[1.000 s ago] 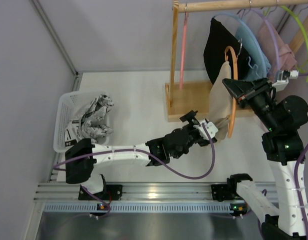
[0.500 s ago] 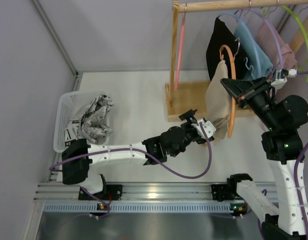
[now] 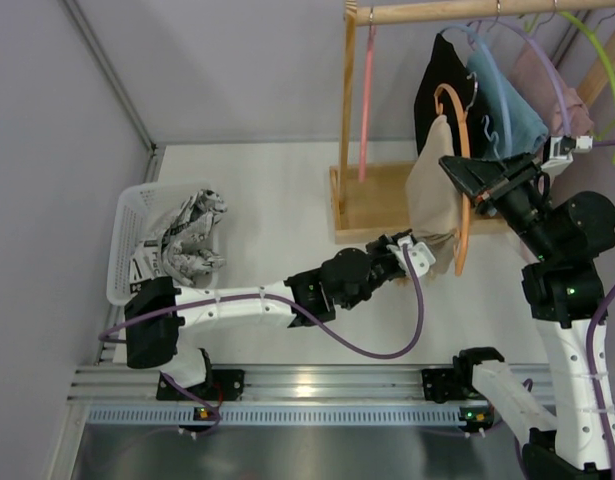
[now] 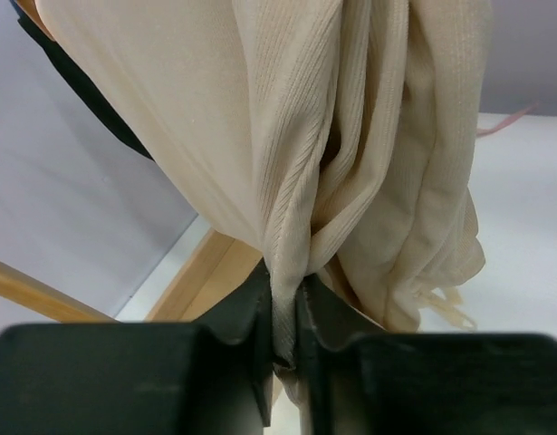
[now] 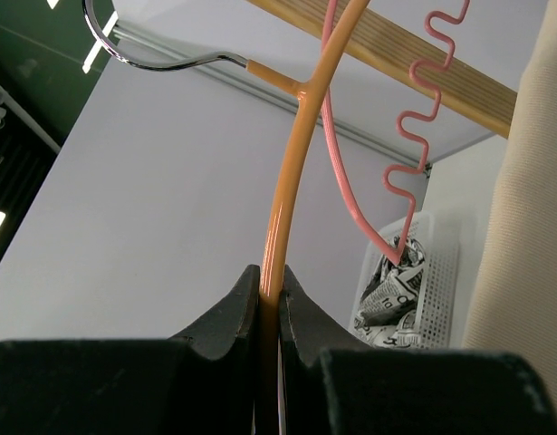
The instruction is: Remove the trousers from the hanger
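Beige trousers [image 3: 430, 190] hang over an orange hanger [image 3: 465, 215] held off the rack. My right gripper [image 3: 464, 175] is shut on the hanger's orange rod [image 5: 280, 245], whose metal hook [image 5: 151, 54] shows at the top left of the right wrist view. My left gripper [image 3: 419, 250] reaches up to the trousers' lower edge. In the left wrist view its jaws are shut on a bunched fold of the beige trousers [image 4: 350, 154], the cloth pinched between the two fingers of my left gripper [image 4: 284, 313].
A wooden rack [image 3: 382, 200] with a top rail [image 3: 437, 12] carries black, blue and pink garments on other hangers. An empty pink hanger [image 3: 366, 90] hangs at its left end. A white basket [image 3: 132, 240] holding a newsprint-patterned garment stands at the left.
My left gripper has closed from wide open onto the lower edge of the trousers. The hanger and right arm have hardly moved.
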Action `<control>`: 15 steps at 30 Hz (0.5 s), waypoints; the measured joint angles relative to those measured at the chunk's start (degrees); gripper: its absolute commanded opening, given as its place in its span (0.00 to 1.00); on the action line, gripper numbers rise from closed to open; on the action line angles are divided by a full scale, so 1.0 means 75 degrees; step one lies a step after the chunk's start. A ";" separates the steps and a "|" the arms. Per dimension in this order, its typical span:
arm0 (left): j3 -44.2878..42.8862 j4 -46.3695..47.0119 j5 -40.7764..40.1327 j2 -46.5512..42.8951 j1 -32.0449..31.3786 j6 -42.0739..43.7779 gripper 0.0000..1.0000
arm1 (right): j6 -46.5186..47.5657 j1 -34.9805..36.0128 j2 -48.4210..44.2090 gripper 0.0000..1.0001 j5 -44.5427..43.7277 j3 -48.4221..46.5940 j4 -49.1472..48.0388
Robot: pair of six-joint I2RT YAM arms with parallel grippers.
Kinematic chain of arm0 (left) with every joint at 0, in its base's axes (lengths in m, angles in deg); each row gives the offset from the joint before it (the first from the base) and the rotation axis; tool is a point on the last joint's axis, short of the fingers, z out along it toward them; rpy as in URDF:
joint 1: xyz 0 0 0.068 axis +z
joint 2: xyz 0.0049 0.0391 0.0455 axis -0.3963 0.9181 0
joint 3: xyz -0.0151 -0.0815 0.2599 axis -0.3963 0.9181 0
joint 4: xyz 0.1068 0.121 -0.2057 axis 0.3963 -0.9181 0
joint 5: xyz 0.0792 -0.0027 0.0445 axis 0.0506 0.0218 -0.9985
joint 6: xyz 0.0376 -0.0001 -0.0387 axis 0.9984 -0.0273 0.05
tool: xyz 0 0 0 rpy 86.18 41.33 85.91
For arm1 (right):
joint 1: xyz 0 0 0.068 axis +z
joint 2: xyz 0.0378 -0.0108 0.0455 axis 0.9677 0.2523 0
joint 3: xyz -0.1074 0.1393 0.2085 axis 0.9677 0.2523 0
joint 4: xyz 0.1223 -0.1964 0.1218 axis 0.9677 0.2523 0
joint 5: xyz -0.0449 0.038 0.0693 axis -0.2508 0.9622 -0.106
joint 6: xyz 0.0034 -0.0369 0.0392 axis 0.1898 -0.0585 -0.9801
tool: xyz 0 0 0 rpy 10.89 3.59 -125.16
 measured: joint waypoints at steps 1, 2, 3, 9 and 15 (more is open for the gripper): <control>0.0000 0.0000 -0.0003 0.0000 0.0000 0.0029 0.00 | -0.0003 0.0000 0.0000 0.00 0.0017 0.0009 -0.0003; 0.0000 0.0006 -0.0009 0.0000 0.0000 0.0044 0.00 | -0.0003 0.0000 0.0009 0.00 0.0020 0.0015 -0.0015; 0.0000 0.0003 -0.0017 0.0000 0.0000 0.0093 0.00 | -0.0003 0.0000 0.0017 0.00 0.0029 0.0029 -0.0026; -0.0137 -0.0052 -0.0152 -0.0009 0.0003 0.0219 0.00 | 0.0149 0.0000 0.0012 0.00 0.0122 0.0332 -0.0096; -0.0662 -0.0455 -0.0300 -0.0411 0.0009 0.0321 0.00 | 0.0425 0.0000 -0.0082 0.00 0.0169 0.0895 -0.0061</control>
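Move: Just ahead of and above the left fingers hang the beige trousers, their lower edge already between the pads; their middle is about 3 cm forward, 3 cm right and 11 cm up. From the right hand, holding the orange hanger, that middle is roughly 2 cm ahead, 5 cm left and 11 cm below. The black trousers hang some 18 cm ahead and 2 cm left of the right hand, the pink hanger about 15 cm ahead and 15 cm left. Closing the rest of the way on the bunched lower edge of the beige trousers, the left fingers pinch it. The left hand then lifts about 5 cm, faster and faster, drifting slightly left, while the right hand keeps its grip on the orange hanger and lowers it some 5 cm, edging 1.5 cm forward, so that cloth and hanger pass each other. ##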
